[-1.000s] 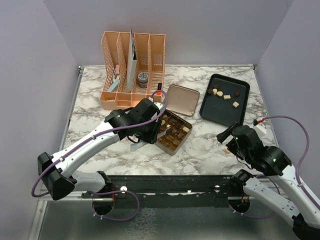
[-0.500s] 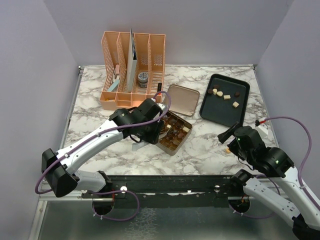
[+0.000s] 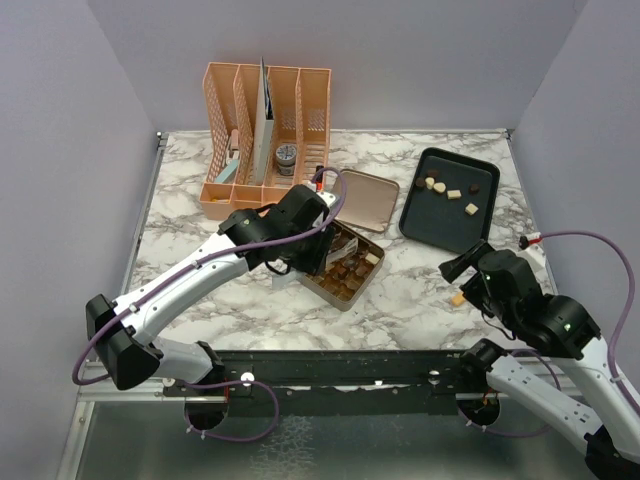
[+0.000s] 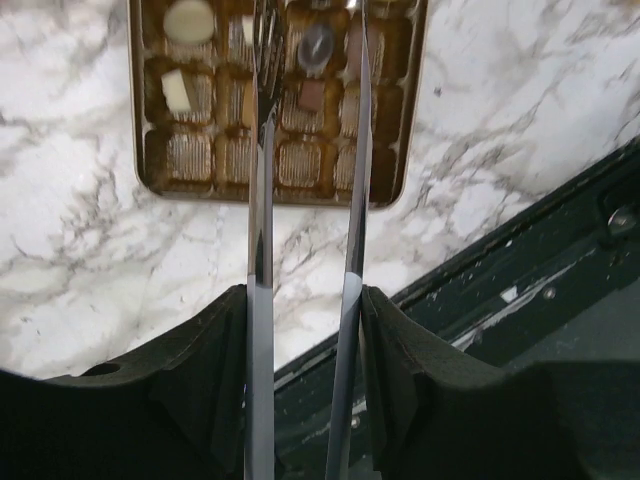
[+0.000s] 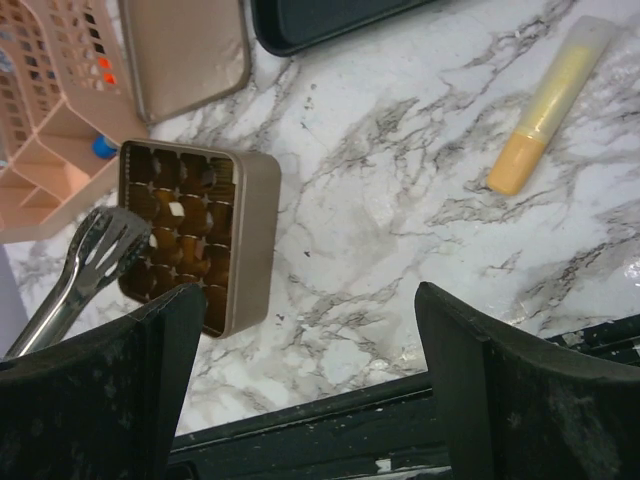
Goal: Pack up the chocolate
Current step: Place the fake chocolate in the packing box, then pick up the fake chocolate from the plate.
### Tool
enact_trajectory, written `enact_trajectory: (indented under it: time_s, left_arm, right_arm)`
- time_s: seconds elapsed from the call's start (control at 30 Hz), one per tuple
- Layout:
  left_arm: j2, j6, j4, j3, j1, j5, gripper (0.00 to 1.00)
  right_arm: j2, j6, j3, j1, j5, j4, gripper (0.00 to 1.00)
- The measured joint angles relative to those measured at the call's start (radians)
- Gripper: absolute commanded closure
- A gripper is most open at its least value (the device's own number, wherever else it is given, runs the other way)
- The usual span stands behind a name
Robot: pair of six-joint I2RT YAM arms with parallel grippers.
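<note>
The square gold tin (image 3: 347,292) sits mid-table with its gold lid (image 3: 362,200) lying behind it. Chocolate pieces fill some of its cups: a cream round one (image 4: 188,18), a cream bar (image 4: 177,88) and a brown square (image 4: 312,95). More chocolate (image 3: 450,192) lies on the black tray (image 3: 440,228). My left gripper (image 3: 303,232) (image 4: 305,300) is shut on metal tongs (image 4: 262,250), whose slightly parted tips hang over the tin's far cups; the tongs (image 5: 80,275) also show in the right wrist view. My right gripper (image 3: 462,270) (image 5: 305,300) stands open over bare marble, right of the tin (image 5: 255,240).
A peach desk organizer (image 3: 265,140) holding papers and a small jar stands at the back left. A yellow tube (image 5: 545,110) lies on the marble near the right gripper. The dark front rail (image 4: 520,270) runs along the table's near edge.
My left gripper has shifted back and a little right with the tongs, whose arms have spread slightly. The right arm has risen a little.
</note>
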Motion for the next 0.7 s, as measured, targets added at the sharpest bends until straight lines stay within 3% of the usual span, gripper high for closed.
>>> enact_trajectory:
  time_s: [0.3,0.7]
  left_arm:
    - [0.079,0.082,0.284,0.08,0.0,-0.06,0.52]
    - [0.427,0.309,0.668,0.16,-0.022,-0.066,0.52]
  right_arm:
    - [0.0,-0.021,0.146,0.0,0.021,-0.009,0.1]
    - [-0.034,-0.07,0.263,0.0,0.071,-0.016,0.12]
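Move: The left hand holds the tongs, empty, with their tips over the packing box. The chocolate pieces in the dark tray lie about 28 cm ahead of this hand, 34 cm to its right and 17 cm lower. On the way, the packing box's middle is some 7 cm ahead and 6 cm right, and the tan lid about 25 cm ahead and 12 cm right. From the right hand the chocolate is roughly 31 cm ahead, 6 cm right, 17 cm below. The left fingers keep their hold on the half-open tongs and swing them forward and right, about 14 cm each way, off the packing box towards the dark tray; the hand arcs up some 4 cm, then sinks back to its starting height. The wrist swings the tips some 25 degrees up and outward and turns slightly clockwise. The empty right hand, still open, rises about 10 cm, its fingers tilting up. ##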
